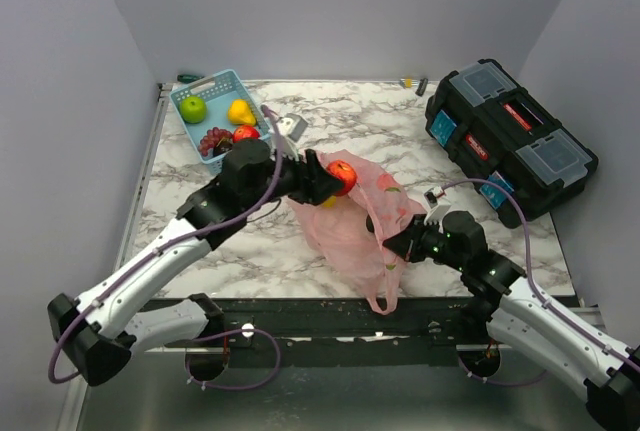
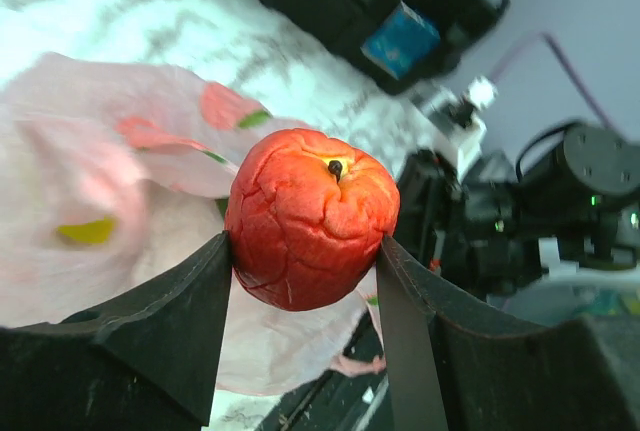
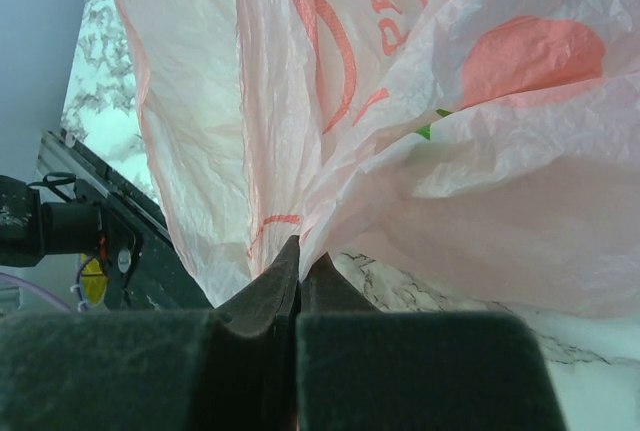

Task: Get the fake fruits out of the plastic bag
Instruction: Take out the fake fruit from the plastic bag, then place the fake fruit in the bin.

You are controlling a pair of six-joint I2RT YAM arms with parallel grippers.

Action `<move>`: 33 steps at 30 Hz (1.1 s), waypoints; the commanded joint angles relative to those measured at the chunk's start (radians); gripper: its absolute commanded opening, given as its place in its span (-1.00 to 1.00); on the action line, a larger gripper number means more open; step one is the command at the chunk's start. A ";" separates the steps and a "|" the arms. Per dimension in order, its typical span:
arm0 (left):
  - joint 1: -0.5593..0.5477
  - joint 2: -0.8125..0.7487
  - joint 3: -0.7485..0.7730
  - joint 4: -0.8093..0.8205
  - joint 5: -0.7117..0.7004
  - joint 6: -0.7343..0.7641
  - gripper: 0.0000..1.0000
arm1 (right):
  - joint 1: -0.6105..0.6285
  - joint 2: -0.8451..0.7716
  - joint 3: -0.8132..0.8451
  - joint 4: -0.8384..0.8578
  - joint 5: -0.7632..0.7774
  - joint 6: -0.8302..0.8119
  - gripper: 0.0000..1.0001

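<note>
A cracked red apple point(image 2: 310, 216) sits between the two fingers of my left gripper point(image 2: 305, 256), which is shut on it and holds it above the pink plastic bag point(image 1: 350, 221). From above, the same red apple point(image 1: 343, 175) hangs over the bag's upper left part. A yellow fruit point(image 2: 88, 231) shows dimly through the bag's film. My right gripper point(image 3: 301, 256) is shut on a fold of the plastic bag point(image 3: 420, 121) at its right side, near the right gripper point(image 1: 395, 244) in the overhead view.
A light blue basket point(image 1: 205, 91) at the back left holds a green apple point(image 1: 192, 108), a yellow pear point(image 1: 240, 111), a red fruit point(image 1: 246, 134) and dark grapes point(image 1: 213, 140). A black toolbox point(image 1: 510, 136) stands at the right. A small dark teal object point(image 1: 290, 127) lies beside the basket.
</note>
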 commanded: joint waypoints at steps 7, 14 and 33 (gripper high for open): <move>0.357 -0.202 -0.076 -0.116 -0.194 -0.189 -1.00 | 0.003 -0.020 -0.011 0.019 -0.007 -0.014 -0.98; 0.610 -0.116 -0.109 -0.085 -0.197 -0.376 -1.00 | 0.004 -0.041 -0.016 0.021 -0.004 -0.014 -0.99; 0.859 0.642 0.319 0.128 -0.195 -0.713 -1.00 | 0.003 -0.063 -0.024 0.030 -0.027 -0.018 -0.99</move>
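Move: The left hand already holds the wrinkled red fruit above the bag. The blue basket's middle lies about 33 cm ahead, 31 cm left and 23 cm below. In it, the yellow pear is some 36 ahead and 26 left, the red apple 30 ahead and 25 left, the grapes 28 ahead and 33 left. From the right hand, shut on the bag, the basket is roughly 37 cm ahead, 42 left, 6 below. Left hand carries the gripped fruit some 40 cm left and forward towards the basket, sinking, turning 70 degrees counter-clockwise. ##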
